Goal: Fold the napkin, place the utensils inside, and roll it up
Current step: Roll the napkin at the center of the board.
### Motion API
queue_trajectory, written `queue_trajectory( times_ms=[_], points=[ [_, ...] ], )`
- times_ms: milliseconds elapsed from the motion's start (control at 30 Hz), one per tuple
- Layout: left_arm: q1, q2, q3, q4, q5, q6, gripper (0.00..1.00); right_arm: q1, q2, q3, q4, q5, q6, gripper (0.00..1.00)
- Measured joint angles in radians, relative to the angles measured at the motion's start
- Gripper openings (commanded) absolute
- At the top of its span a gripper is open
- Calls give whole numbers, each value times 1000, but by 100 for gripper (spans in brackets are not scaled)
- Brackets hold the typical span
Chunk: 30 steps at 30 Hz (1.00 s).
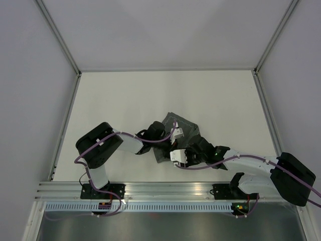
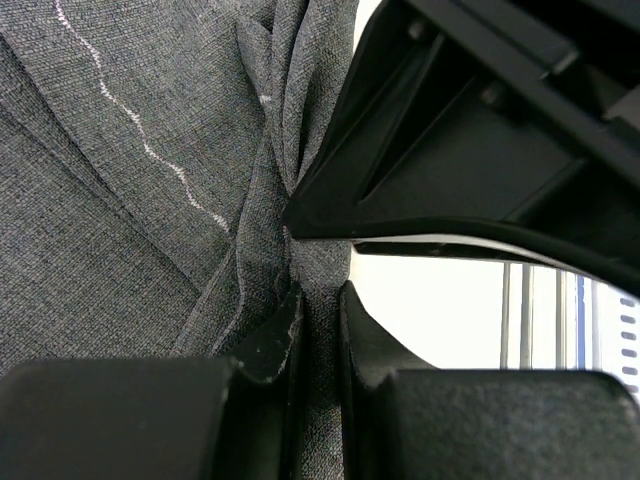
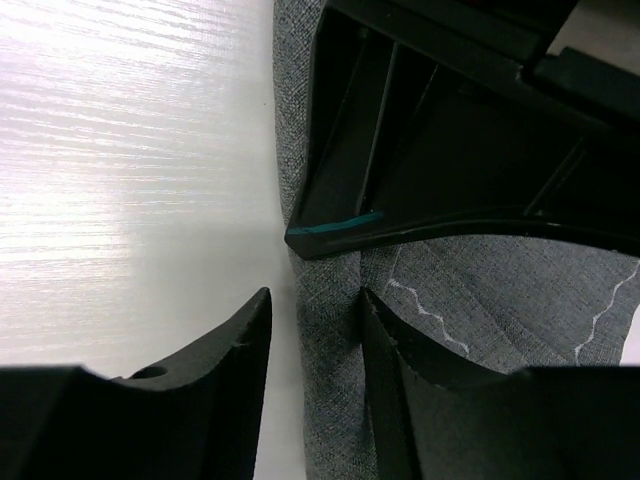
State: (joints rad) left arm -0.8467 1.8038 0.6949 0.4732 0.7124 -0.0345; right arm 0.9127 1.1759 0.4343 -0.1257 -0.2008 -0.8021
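Observation:
The dark grey napkin [image 1: 186,129] lies bunched up in the middle of the white table. My left gripper [image 2: 320,295] is shut on a gathered fold of the napkin [image 2: 120,200], whose pale stitched hem zigzags across the cloth. My right gripper [image 3: 315,300] is open around an edge fold of the napkin [image 3: 480,290]; the cloth touches the right finger [image 3: 400,380] and a gap shows beside the left finger. In the top view, the left gripper [image 1: 174,134] and the right gripper [image 1: 173,151] meet at the napkin's near side. The utensils are hidden.
Each wrist view shows the other gripper's black finger [image 3: 440,150] close ahead, almost touching. Bare white tabletop [image 1: 125,100] surrounds the cloth. An aluminium rail [image 1: 165,190] runs along the near edge, and grey walls enclose the table.

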Motion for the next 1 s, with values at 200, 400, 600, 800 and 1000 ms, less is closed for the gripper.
queue_trajectory(
  times_ms=[200,400,600,800,1000],
  points=[
    [0,0,0,0,-1,0,2,0,51,0,53,26,-8,23],
    [0,-4,0,-4,-8,0,2,0,55,0,56,27,-7,8],
    [-2,-40,-8,-50,-60,-12,7,0,84,18,64,19,-7,0],
    [-5,-141,-77,-85,-163,-30,9,0,158,80,64,-21,-15,0],
    [-5,-207,-107,-129,-228,-35,21,0,210,129,58,-53,-26,0]
  ],
)
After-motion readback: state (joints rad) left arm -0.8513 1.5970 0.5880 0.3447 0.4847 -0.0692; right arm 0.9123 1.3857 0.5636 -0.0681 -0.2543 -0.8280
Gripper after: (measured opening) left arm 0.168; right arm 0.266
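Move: Between the right hand's parted fingers runs the near rolled edge of the napkin, its middle about 1 cm ahead of that hand and 1 cm below, level with it sideways. The left fingertips are roughly 4 cm to the right hand's left, already holding the same rolled edge right at the left hand. The flat part of the napkin is centred some 7 cm ahead of the right hand, 2 cm to its left and 2 cm lower. Closing on the rolled edge, the right hand eases about 1 cm forward and slightly down until its fingers pinch the cloth, while the left keeps its grip. Then both hands draw the held edge left together, some 3.5 cm, the left one turning about 10 degrees counter-clockwise as it goes. ##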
